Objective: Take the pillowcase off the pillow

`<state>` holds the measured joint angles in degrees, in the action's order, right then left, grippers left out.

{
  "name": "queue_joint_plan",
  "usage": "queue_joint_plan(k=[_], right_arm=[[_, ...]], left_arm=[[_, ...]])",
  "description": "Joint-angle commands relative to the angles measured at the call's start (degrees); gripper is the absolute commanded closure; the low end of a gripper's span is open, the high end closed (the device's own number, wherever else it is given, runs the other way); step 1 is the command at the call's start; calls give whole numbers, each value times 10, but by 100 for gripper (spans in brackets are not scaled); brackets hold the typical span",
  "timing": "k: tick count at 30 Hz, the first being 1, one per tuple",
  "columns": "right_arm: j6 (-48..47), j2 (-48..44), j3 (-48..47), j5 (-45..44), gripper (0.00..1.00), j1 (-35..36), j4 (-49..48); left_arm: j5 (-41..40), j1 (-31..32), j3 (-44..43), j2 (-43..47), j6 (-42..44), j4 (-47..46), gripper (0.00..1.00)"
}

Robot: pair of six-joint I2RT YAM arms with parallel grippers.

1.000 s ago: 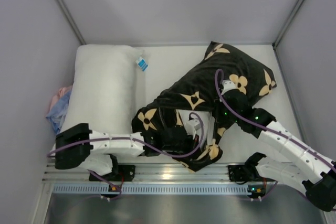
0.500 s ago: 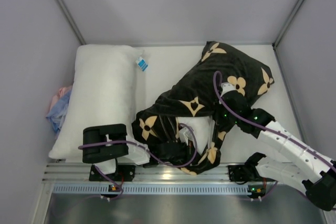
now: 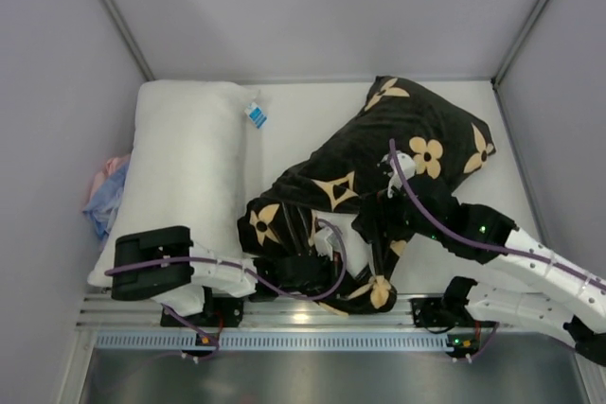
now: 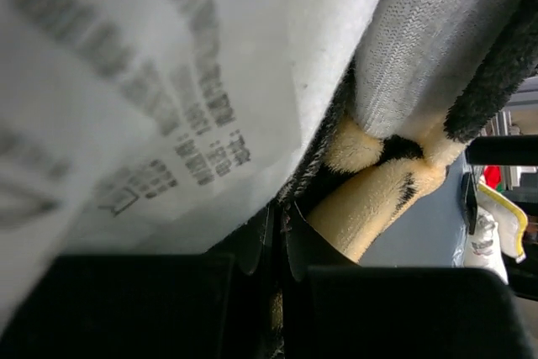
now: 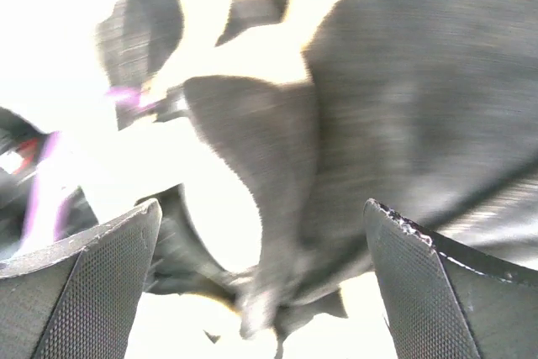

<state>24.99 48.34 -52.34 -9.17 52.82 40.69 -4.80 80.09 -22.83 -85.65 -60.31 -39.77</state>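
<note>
The black pillowcase (image 3: 379, 153) with tan flowers lies crumpled from the far right to the near middle. The pillow inside it is almost wholly hidden. In the left wrist view a white printed label (image 4: 151, 98) fills the top left, beside the pillowcase's black and tan pile (image 4: 378, 182). My left gripper (image 3: 317, 267) is at the pillowcase's near end, and its jaws (image 4: 277, 241) are shut on a thin fold of the fabric. My right gripper (image 3: 374, 224) hovers over the pillowcase's middle. Its jaws (image 5: 261, 233) are wide open and empty, with blurred black fabric (image 5: 387, 124) below.
A second bare white pillow (image 3: 185, 167) with a blue-white tag (image 3: 255, 115) lies along the left. A pink-blue cloth bundle (image 3: 104, 191) sits against the left wall. Grey walls close in three sides. The metal rail (image 3: 303, 314) runs along the near edge.
The left arm has drawn back towards the near edge with the fabric. The right gripper has moved left over the case. The white patch of pillow seen earlier is now covered.
</note>
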Motion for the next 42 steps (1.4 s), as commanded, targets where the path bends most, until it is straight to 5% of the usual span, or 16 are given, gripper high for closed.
queue_joint_plan(k=[1,8,10,11,12,16,22,27,34,42], right_arm=[[49,-11,-44,-65,1,90,40],[104,-34,-22,-98,0,229,-3],[103,-36,-10,-86,1,231,-12],[100,-37,-8,-81,1,231,-18],[99,-37,-4,-75,0,231,-22],[89,-48,7,-31,1,231,-63],[72,-40,0,-23,5,232,-82],[72,-36,5,-36,9,231,-82],[66,-10,4,-31,10,231,-83],[62,58,-16,60,25,239,-163]], left_arm=[[-21,8,12,51,5,173,100],[-44,9,62,182,-19,229,97],[-46,9,85,216,-24,234,80],[-50,11,90,251,-25,241,54],[-53,15,94,266,-23,247,41],[-54,34,101,339,7,260,7],[-91,48,68,420,57,300,1],[-294,48,-4,499,-45,594,1],[-354,47,-32,629,-23,657,1],[-351,47,-2,605,-120,706,1]])
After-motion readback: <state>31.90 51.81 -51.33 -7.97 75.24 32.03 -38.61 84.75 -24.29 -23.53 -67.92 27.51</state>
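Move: My left hand, nipping the near rim of the pillowcase's mouth, has the mouth's left rim about 11 cm ahead and 10 cm to its left, 3 cm higher; the bare pillow's middle lies some 20 cm ahead and 35 cm left. From my open right hand, the mouth's right rim is roughly 6 cm back, 4 cm right and 10 cm below; the near flap with the flower is 14 cm back, 5 cm right and 15 cm below. With my left hand I draw the pinched rim a few centimetres left, open wide to let it go, then rise and swing left and forward over the mouth's near-left side, 17 cm left in all, turning some 30 degrees counter-clockwise. My open right hand comes back and left, about 9 cm and 8 cm, turning counter-clockwise, to bring the mouth's right rim between its fingers, which start to close. ##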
